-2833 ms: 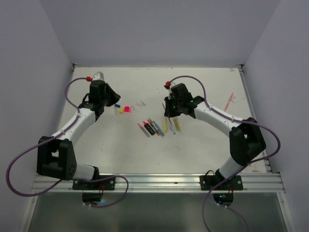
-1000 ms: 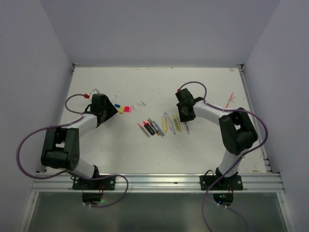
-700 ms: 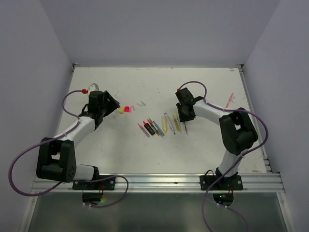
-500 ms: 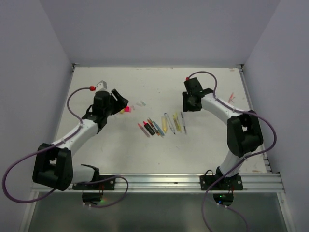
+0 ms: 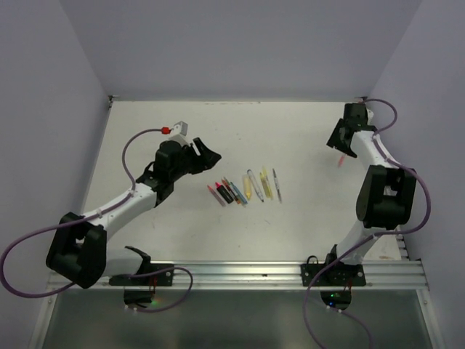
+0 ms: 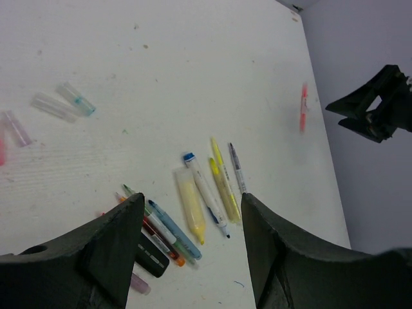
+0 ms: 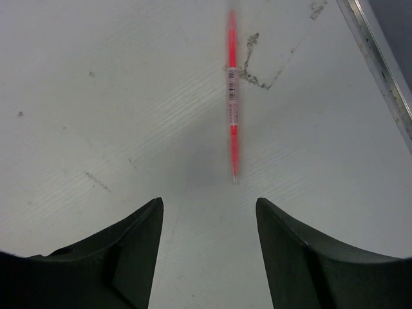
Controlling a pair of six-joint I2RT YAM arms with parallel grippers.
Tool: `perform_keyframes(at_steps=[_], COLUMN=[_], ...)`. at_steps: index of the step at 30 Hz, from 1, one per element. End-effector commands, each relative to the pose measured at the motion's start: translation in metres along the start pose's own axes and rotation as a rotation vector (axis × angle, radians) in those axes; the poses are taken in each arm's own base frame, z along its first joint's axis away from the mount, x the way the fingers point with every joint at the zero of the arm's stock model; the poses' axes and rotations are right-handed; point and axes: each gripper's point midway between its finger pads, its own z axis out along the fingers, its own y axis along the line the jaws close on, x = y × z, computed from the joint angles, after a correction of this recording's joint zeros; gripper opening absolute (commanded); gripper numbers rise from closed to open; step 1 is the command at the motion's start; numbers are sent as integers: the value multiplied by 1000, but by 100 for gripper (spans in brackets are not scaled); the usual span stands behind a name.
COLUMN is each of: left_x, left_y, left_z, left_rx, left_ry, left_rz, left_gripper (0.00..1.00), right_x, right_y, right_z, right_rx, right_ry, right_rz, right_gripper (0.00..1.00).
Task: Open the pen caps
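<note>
The pens (image 5: 244,187) lie in a row mid-table, uncapped tips showing. The left wrist view shows a yellow highlighter (image 6: 191,207), a white-and-blue pen (image 6: 205,192), a yellow pen (image 6: 223,184) and a grey pen (image 6: 236,168). Pale clear pen caps (image 6: 76,98) lie apart at the upper left. My left gripper (image 5: 207,154) (image 6: 193,201) hangs open above the row's left end, holding nothing. A lone red pen (image 7: 232,96) lies near the right edge. My right gripper (image 5: 340,142) (image 7: 209,205) is open and empty just short of its tip.
The table's metal right rail (image 7: 380,71) runs close beside the red pen. Grey walls (image 5: 51,109) enclose the table on three sides. A dark scuff (image 7: 257,71) marks the surface next to the red pen. More capless pens, blue (image 6: 174,230) and black (image 6: 152,255), lie by my left finger.
My right gripper left the pen row, swung to the far right by the red pen, and opened. My left gripper rose and moved right from the coloured caps toward the pen row.
</note>
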Motion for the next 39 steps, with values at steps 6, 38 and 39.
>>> perform_keyframes(at_steps=[6, 38, 39], left_x=[5, 21, 21], left_y=[-36, -32, -33], left_z=[-17, 7, 7], left_rx=[191, 215, 215], left_ry=[-12, 58, 58], left_rz=[29, 25, 26], left_gripper=[65, 65, 65], right_x=[0, 39, 38], right_y=[-12, -31, -32], right_z=[45, 93, 93], right_rx=[71, 39, 42], right_ry=[-5, 194, 185], right_rz=[79, 69, 76], right_gripper=[58, 0, 0])
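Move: The red pen's middle lies about 5 cm ahead of my open right hand, 6 cm to its right and 9 cm below. The grey pen, last of the row already laid out, is some 22 cm left of that hand and 9 cm back, with the yellow pens about 5 cm left of the grey one and just 1 cm farther out. From my left hand the red pen is roughly 53 cm right, 14 cm ahead and 15 cm down. I sink my right hand about 9 cm onto the red pen, easing some 5 cm right and, late on, slightly forward. Once down, I stay there and shut the fingers, pinching the pen across its nearer part, short of the barcode label. Meanwhile my left hand, empty and open, shifts about 4 cm back and to the right, turns some 10 degrees clockwise and ends slightly lower. ##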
